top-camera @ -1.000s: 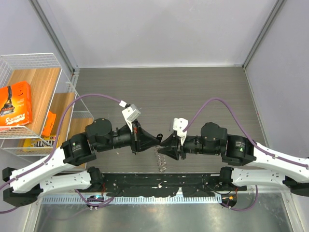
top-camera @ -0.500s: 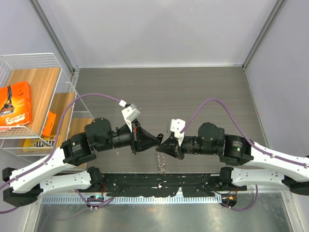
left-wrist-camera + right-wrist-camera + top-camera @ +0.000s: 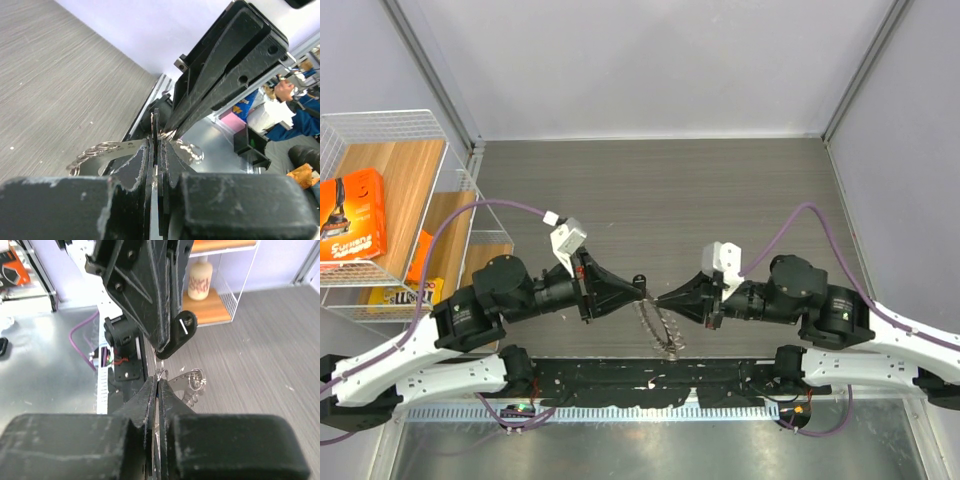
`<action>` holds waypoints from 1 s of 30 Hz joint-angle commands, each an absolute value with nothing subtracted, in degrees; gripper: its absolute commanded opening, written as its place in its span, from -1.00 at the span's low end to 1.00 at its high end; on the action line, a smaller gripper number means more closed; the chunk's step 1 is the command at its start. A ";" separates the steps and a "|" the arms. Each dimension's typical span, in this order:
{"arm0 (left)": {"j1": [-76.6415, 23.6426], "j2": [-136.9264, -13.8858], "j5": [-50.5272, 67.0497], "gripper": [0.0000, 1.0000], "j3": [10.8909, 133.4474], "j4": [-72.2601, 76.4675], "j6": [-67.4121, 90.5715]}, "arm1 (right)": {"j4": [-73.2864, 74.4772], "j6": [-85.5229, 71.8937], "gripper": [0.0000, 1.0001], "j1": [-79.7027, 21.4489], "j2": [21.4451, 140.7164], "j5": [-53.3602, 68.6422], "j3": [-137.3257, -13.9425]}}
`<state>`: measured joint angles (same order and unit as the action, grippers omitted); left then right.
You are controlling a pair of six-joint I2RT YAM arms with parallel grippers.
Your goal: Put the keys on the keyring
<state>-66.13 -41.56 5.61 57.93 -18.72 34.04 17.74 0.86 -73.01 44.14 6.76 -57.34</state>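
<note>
My left gripper [image 3: 642,291] and right gripper [image 3: 664,298] meet tip to tip above the table's near edge. The left is shut on a black-headed key, which pokes out of the left fingers, and the right is shut on the keyring. The clear coiled keyring hangs below the tips as a long loop. In the left wrist view the loop of the keyring sticks out left of my shut fingers [image 3: 142,165], and the right gripper [image 3: 172,134] comes down from above. In the right wrist view the keyring hangs right of the tips, with the left gripper [image 3: 165,351] overhead.
A white wire basket [image 3: 460,180] stands at the left edge with wooden shelves and an orange box [image 3: 352,215]. The black rail with the arm bases [image 3: 650,380] runs along the near edge, just under the keyring. Grey walls close the back and the right.
The right gripper has closed on the ring. Both arm bodies have drawn back from each other, left arm leftwards and right arm rightwards, while the tips stay together. The keyring now hangs further to the lower right.
</note>
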 commanded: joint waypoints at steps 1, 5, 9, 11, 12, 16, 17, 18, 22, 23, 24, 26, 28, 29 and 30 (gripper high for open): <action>-65.83 -37.27 0.70 -1.00 55.64 -11.78 35.16 | 16.00 0.09 -0.89 -73.21 39.91 6.42 -57.13; -65.83 -37.88 2.37 -1.00 54.14 -9.41 35.94 | 12.93 -1.93 -0.88 -73.21 39.90 8.78 -57.39; -65.92 -38.41 4.04 -1.00 52.56 -6.33 36.56 | 9.32 -4.04 -0.88 -73.21 40.43 10.63 -57.66; -66.01 -38.32 4.22 -1.00 52.03 -5.54 36.65 | 7.56 -5.27 -0.89 -73.21 40.34 10.37 -57.39; -65.92 -38.23 4.39 -1.00 51.77 -5.10 36.74 | 6.17 -5.45 -0.89 -73.21 39.91 10.37 -57.13; -66.00 -37.88 4.04 -1.00 51.24 -4.66 36.65 | 2.47 -7.29 -0.88 -73.30 38.50 9.32 -55.99; -65.92 -37.79 3.96 -1.00 51.15 -4.31 36.65 | 2.03 -7.90 -0.89 -73.21 38.15 8.97 -55.73; -65.92 -37.53 3.96 -1.00 50.98 -4.13 36.65 | 0.80 -8.35 -0.88 -73.21 37.88 8.27 -55.20; -65.92 -37.35 3.95 -1.00 50.71 -3.34 36.56 | -3.76 -9.67 -0.88 -73.21 36.74 6.07 -53.53; -65.92 -37.35 4.13 -1.00 50.54 -2.90 36.56 | -4.56 -9.84 -0.89 -73.30 36.74 5.72 -53.00; -66.00 -37.27 4.22 -1.00 50.45 -2.64 36.56 | -5.61 -10.10 -0.88 -73.30 36.65 5.02 -52.91; -65.83 -37.44 4.83 -1.00 50.45 -2.29 36.48 | -7.37 -10.28 -0.88 -73.30 36.74 3.87 -52.65; -65.92 -37.70 5.18 -1.00 50.62 -2.02 36.47 | -9.40 -10.81 -0.89 -73.21 36.65 2.82 -52.30; -66.00 -37.71 5.45 -1.00 50.62 -2.02 36.47 | -10.88 -11.07 -0.88 -73.30 36.82 2.46 -52.21; -65.83 -37.88 5.36 -1.00 50.63 -1.93 36.47 | -11.51 -11.68 -0.88 -73.30 36.74 1.85 -52.03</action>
<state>-66.37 -38.02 5.80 50.78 -3.90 37.30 1.13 -9.21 -73.01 38.48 4.69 -51.27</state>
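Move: From the left hand, which already holds the black fob in shut fingers, the keyring's small wire loop at the right fingertips lies about 3 cm to the right, 1 cm back and 2 cm lower. The fob lies about 3 cm to the left of the right hand, 1 cm ahead and 3 cm above it. The numbered metal hoop hangs under the pair, its middle roughly 4 cm right of the left hand, level with it fore and aft, and 7 cm below it. The right hand, fingers still shut on the small wire loop, climbs about 5 cm beside the left fingertips and tips its fingers upward by some 15 degrees, keeping close to the left hand and easing barely to the right. The left hand keeps its pinch on the black fob and rises only a couple of centimetres, mostly in the second half, while its fingers also tilt up, so that both grippers come to point slightly upward at each other with the metal hoop hanging from the tips. ##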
